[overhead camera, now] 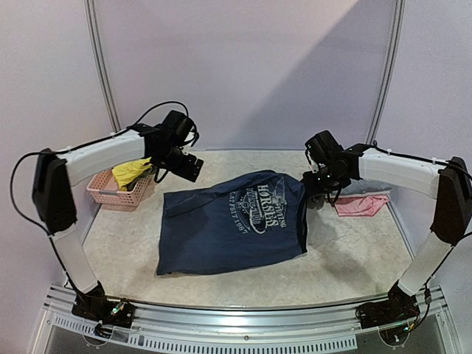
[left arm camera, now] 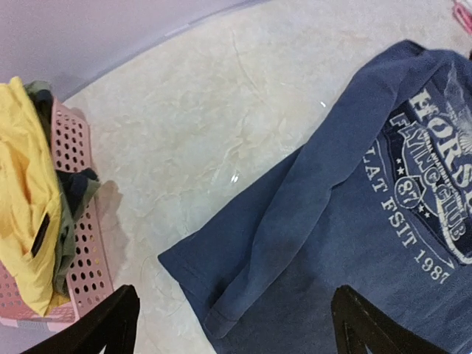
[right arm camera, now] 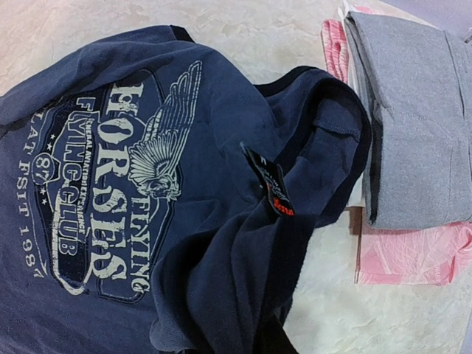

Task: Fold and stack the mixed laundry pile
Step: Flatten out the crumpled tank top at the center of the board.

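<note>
A navy blue top [overhead camera: 232,225] with a white print lies spread flat mid-table. My left gripper [overhead camera: 184,164] hovers open above its far left corner. In the left wrist view the left gripper [left arm camera: 236,299] straddles a folded-in sleeve [left arm camera: 295,221] without touching it. My right gripper [overhead camera: 317,193] is shut on the top's right edge near the collar, and the navy blue top [right arm camera: 110,184] rises in a bunch to the right gripper [right arm camera: 273,345]. Folded grey trousers [right arm camera: 413,110] lie on pink and white pieces [right arm camera: 413,251] at the right. A yellow garment [left arm camera: 22,199] fills the basket.
A pink lattice basket [overhead camera: 110,193] stands at the far left and holds the yellow garment [overhead camera: 129,173] with darker cloth under it. The folded stack [overhead camera: 361,204] lies at the far right, just behind my right arm. A flat wall closes the back.
</note>
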Available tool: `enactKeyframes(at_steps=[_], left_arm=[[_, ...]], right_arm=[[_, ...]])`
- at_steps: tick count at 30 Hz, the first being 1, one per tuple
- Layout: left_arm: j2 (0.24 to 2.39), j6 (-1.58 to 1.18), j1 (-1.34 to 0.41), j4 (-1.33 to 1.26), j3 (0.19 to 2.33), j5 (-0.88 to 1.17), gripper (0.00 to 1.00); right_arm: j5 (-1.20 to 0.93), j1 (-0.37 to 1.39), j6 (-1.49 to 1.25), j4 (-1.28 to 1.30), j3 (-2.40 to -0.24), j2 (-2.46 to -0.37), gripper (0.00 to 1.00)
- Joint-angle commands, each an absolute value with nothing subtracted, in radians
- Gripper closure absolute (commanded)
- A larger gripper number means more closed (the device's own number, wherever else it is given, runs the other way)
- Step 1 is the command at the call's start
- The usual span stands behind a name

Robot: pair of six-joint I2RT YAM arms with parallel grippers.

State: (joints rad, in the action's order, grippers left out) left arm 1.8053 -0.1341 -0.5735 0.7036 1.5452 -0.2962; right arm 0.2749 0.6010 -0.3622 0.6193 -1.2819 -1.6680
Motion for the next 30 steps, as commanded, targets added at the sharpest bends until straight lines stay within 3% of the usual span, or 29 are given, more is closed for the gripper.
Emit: enactKeyframes(at_steps=[1, 11, 17, 25, 30], left_arm=[[1.664, -0.228, -0.627, 0.656, 1.316, -0.389, 0.08], [1.426, -0.387, -0.689, 0.480, 0.820, -0.385, 0.15], [1.499, -0.363, -0.656, 0.364, 0.834, -0.407, 0.21], [1.647, -0.323, -0.570, 0.267, 0.887, -0.358, 0.41], [1.701, -0.298, -0.531, 0.223, 0.926, -0.322, 0.46]], right_arm=[[0.282, 0.596, -0.366, 0.607, -1.290, -1.667, 0.87], [0.264, 0.596, -0.348, 0.603, -1.236, -1.607, 0.86], [0.202, 0.596, -0.353, 0.568, -1.190, -1.569, 0.86], [0.199, 0.596, -0.351, 0.567, -1.127, -1.523, 0.83], [0.208, 0.595, -0.351, 0.568, -1.108, -1.498, 0.83]])
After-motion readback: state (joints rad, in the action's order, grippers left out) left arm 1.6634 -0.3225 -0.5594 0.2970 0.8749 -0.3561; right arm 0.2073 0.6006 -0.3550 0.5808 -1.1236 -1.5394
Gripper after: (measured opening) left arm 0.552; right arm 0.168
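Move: From the left hand, the loose fold's near corner on the navy tank top's left end is about 7 cm back, 7 cm left and 15 cm below. The basket is about 4 cm ahead and 20 cm left, the print some 4 cm back and 18 cm right. The right hand, holding a shoulder strap, has the top's near right corner some 12 cm straight back and 12 cm below, the folded stack about 8 cm ahead and 13 cm right. With the strap still pinched, the right hand draws it back about 3 cm. The empty left hand sweeps back and down, also veering left, to the top's left edge, then comes forward about 7 cm, low over the fold's corner, its wide-open fingers closing to about half; whether they touch the cloth can't be made out. ##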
